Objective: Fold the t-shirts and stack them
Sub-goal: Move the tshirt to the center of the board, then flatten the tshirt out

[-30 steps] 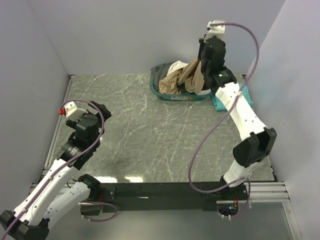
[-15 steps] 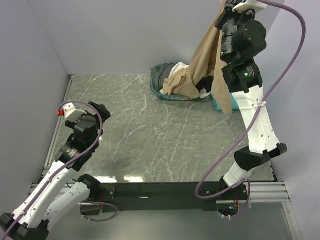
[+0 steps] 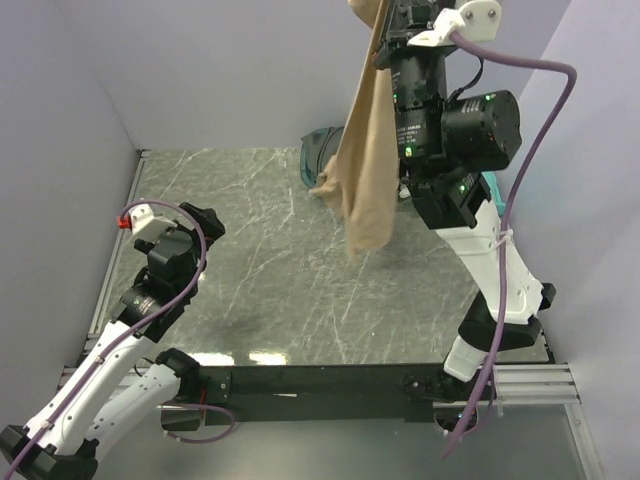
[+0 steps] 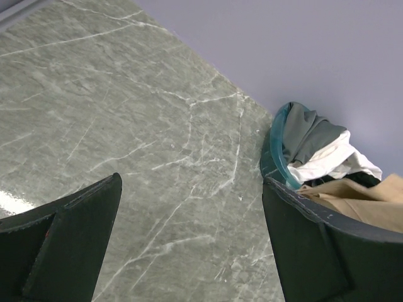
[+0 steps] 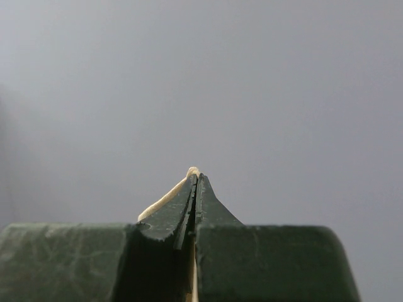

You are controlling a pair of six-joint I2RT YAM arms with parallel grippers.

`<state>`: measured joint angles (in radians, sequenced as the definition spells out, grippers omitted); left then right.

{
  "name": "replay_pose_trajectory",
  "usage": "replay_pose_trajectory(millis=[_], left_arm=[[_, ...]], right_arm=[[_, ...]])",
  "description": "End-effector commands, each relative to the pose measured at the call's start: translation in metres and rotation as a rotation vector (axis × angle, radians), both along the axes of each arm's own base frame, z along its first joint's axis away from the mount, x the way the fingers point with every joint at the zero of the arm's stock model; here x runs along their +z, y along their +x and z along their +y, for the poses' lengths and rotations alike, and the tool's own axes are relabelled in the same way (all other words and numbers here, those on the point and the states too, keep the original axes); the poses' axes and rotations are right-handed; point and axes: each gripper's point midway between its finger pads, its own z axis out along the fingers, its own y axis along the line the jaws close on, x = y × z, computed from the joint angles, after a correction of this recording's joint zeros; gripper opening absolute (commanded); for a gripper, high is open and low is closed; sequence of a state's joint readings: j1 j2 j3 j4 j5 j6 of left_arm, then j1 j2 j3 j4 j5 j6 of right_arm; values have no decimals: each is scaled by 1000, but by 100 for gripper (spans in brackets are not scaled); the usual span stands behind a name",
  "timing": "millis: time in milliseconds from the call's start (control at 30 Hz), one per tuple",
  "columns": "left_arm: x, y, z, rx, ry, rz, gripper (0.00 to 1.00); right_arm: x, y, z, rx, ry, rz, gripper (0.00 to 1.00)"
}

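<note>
The tan t-shirt [image 3: 362, 170] hangs in a long drape high above the back of the table, and its lower end [image 3: 366, 240] is off the surface. My right gripper [image 3: 383, 14] is shut on its top edge; in the right wrist view only a thin strip of the tan t-shirt [image 5: 165, 199] shows beside the closed right gripper [image 5: 195, 179]. My left gripper [image 3: 203, 222] stands open over the left side of the table, holding nothing. In the left wrist view, beyond the right-hand finger, I see grey [image 4: 315, 132], white [image 4: 334, 165] and tan [image 4: 362, 196] cloth in the basket.
The teal plastic basket [image 3: 312, 166] sits at the back of the table, mostly hidden behind the hanging shirt; its rim [image 4: 279, 141] shows in the left wrist view. A bit of teal [image 3: 488, 182] shows behind the right arm. Grey walls close in on three sides.
The right arm has risen and swung left, pulling the tan t-shirt up out of the basket until it hangs free. The left arm has stayed still.
</note>
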<state>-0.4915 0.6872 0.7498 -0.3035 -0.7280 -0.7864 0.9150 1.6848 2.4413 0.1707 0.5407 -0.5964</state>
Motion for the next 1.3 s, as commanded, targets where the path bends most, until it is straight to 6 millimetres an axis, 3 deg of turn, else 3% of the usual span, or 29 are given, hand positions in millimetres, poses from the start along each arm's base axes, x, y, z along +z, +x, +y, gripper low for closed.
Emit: replay_pose_trajectory(millis=[0, 133, 167, 200, 333, 367, 433, 467, 533, 567, 633, 667, 700, 733, 767, 833, 867, 933, 967, 1100, 1267], left_arm=[[13, 3, -8, -36, -19, -29, 100], [15, 2, -11, -51, -37, -29, 99], [15, 1, -12, -55, -45, -26, 99], [16, 0, -11, -54, -51, -28, 99], [10, -5, -8, -34, -90, -8, 99], [5, -7, -6, -16, -110, 5, 99], [2, -9, -4, -2, -124, 14, 99], [0, -10, -5, 4, -144, 23, 100], [-10, -11, -5, 8, -149, 54, 100], [-16, -11, -7, 17, -171, 70, 100], [-27, -12, -10, 9, -173, 116, 99], [-32, -12, -12, 4, -175, 134, 100], [-40, -10, -18, -12, -174, 171, 100], [-48, -10, -20, -20, -169, 201, 100], [-56, -9, -24, -27, -165, 233, 99], [-72, -8, -42, -104, -178, 285, 99], [-89, -7, -50, -143, -161, 337, 100], [-108, -11, -75, -264, -188, 401, 100], [-118, -9, -87, -312, -192, 427, 99], [-155, -23, -126, -483, -217, 548, 99], [-179, -44, -155, -580, -194, 640, 99]], right_arm=[[47, -55, -31, 41, 102, -157, 0], [54, -82, -22, 213, 125, -190, 0], [45, -77, -11, 231, 105, -168, 0], [44, -81, -14, 254, 122, -165, 0], [13, -61, 5, 233, 79, -68, 0], [-5, -49, 16, 215, 48, -21, 0], [-28, -36, 20, 174, 40, 48, 0], [-59, -21, 36, 147, -12, 117, 0], [-96, -6, 33, 82, -17, 208, 0], [-145, 10, 49, 68, -69, 292, 0], [-184, 17, 38, 54, -43, 358, 0], [-238, 35, 37, 24, -90, 443, 0], [-253, 36, 28, 75, 23, 483, 0], [-284, 42, 23, 90, 27, 562, 0], [-332, 57, 17, 155, 106, 668, 0], [-376, 58, 0, 190, 172, 773, 0], [-420, 64, -19, 160, 221, 859, 0], [-456, 62, -43, 91, 258, 928, 0], [-485, 58, -54, 43, 270, 983, 0], [-539, 42, -112, -228, 247, 1112, 0], [-566, 23, -155, -399, 310, 1170, 0]])
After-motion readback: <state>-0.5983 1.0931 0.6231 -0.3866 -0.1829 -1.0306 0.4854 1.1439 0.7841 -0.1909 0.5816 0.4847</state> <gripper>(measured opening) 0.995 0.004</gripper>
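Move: The tan t-shirt is already pinched in the shut right fingers. The board's centre, where it is to go, lies some 72 cm below that hand, about 7 cm left and 2 cm ahead. The laundry basket stands about 26 cm ahead and 5 cm right of the hand, the folded teal t-shirt roughly 20 cm ahead and 32 cm right, both down on the table. From the open left hand the board's centre is about 23 cm right, 4 cm ahead and 27 cm below. The tan t-shirt is first drawn back about 5 cm, held high by the right hand, then swung forward and brought down some 55 cm over the board, the hand veering right late on and tipping about 70 degrees from pointing up to forward-and-down, its pinch kept. Mostly late, the wide-open left hand sinks about 19 cm and goes right towards the shirt, tilting down. ##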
